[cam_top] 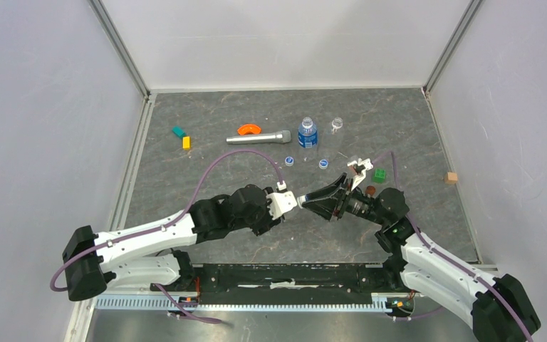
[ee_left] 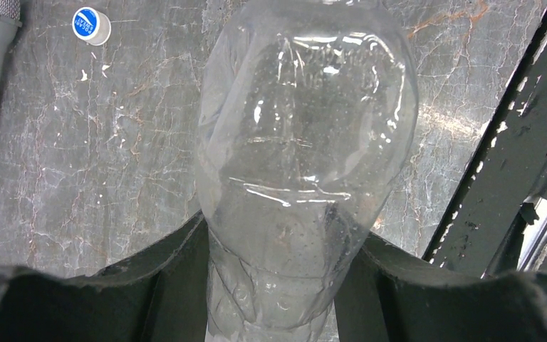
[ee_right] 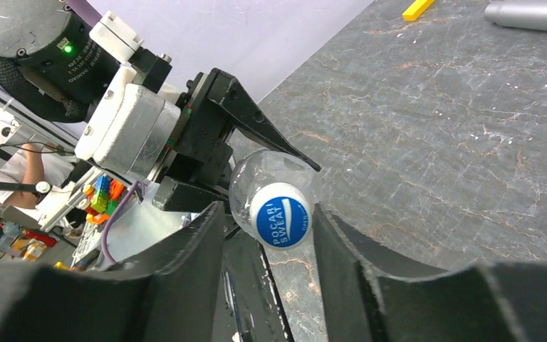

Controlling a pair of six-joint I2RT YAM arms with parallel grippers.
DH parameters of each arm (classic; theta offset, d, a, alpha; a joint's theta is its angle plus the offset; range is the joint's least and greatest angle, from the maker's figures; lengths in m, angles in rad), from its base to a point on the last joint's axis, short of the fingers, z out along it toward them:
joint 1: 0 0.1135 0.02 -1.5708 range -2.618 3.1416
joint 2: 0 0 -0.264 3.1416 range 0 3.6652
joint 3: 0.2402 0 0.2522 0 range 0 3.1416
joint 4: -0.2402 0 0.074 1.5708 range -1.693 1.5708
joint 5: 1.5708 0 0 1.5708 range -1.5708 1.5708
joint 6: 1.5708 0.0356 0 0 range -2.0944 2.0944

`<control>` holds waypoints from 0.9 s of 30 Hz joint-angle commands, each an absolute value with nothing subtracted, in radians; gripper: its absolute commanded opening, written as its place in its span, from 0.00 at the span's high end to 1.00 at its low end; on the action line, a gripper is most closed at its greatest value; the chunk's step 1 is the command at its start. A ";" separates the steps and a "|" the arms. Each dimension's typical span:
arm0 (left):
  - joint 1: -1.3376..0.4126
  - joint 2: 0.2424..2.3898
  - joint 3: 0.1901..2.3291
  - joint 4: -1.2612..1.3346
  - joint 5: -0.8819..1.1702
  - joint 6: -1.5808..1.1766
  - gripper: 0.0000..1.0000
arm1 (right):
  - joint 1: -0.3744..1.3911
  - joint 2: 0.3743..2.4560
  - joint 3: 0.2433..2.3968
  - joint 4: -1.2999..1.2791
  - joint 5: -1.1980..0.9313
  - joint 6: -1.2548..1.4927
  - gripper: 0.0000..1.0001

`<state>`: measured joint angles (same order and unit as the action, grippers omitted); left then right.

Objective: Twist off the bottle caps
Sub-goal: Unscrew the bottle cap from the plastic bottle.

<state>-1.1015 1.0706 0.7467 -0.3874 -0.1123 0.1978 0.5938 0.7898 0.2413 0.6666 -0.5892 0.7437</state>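
My left gripper point(cam_top: 287, 202) point(ee_left: 285, 239) is shut on the lower body of a clear unlabelled bottle point(ee_left: 306, 142), holding it sideways above the table. The bottle's cap point(ee_right: 280, 215), white with a blue top, points at my right gripper point(cam_top: 313, 199) point(ee_right: 269, 214). Its jaws stand open around the cap: the right finger is almost against it and a gap shows on the left. Two loose caps point(cam_top: 289, 160) point(cam_top: 323, 164) lie on the table, and one of them point(ee_left: 90, 24) also shows in the left wrist view. Further back stand a blue-labelled bottle point(cam_top: 308, 133) and a clear bottle point(cam_top: 337, 124).
A silver microphone-like cylinder point(cam_top: 260, 137) and an orange curved piece point(cam_top: 248, 129) lie at the back centre. Teal point(cam_top: 179, 132) and yellow point(cam_top: 186, 142) blocks are at the back left. A green block point(cam_top: 379, 174) sits by my right arm, and a brown cube point(cam_top: 451, 177) at the right.
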 commanded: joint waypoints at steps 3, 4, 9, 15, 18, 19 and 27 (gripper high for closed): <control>-1.107 1.060 0.775 -0.357 -0.095 0.185 0.76 | 0.592 0.814 0.271 0.728 -0.594 0.759 0.53; -1.108 1.056 0.776 -0.357 -0.092 0.184 0.76 | 0.592 0.817 0.271 0.727 -0.598 0.759 0.53; -1.107 1.051 0.772 -0.356 -0.081 0.188 0.76 | 0.592 0.823 0.267 0.748 -0.619 0.757 0.62; -1.109 1.043 0.766 -0.357 -0.071 0.186 0.76 | 0.592 0.831 0.266 0.810 -0.722 0.723 0.89; -1.108 1.032 0.768 -0.363 -0.039 0.184 0.74 | 0.592 0.825 0.264 0.813 -0.827 0.613 0.90; -1.108 1.028 0.770 -0.367 -0.014 0.185 0.74 | 0.592 0.814 0.261 0.810 -0.872 0.547 0.90; -1.107 1.017 0.768 -0.359 0.271 0.188 0.75 | 0.592 0.692 0.236 0.661 -1.022 0.010 0.94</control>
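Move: The bottle cap sits between the right hand's open fingertips, about 1 cm to its left and otherwise level. Two loose caps lie on the table some 21 cm below the right hand and 22 cm ahead, one about 4 cm left, the other 7 cm right. From the left hand, which holds the bottle, the cap being worked is about 2 cm ahead, 8 cm right and 7 cm above. Right fingers pinch the cap, then roll it loosening-wise 25 degrees while both hands draw back about 3 cm. ##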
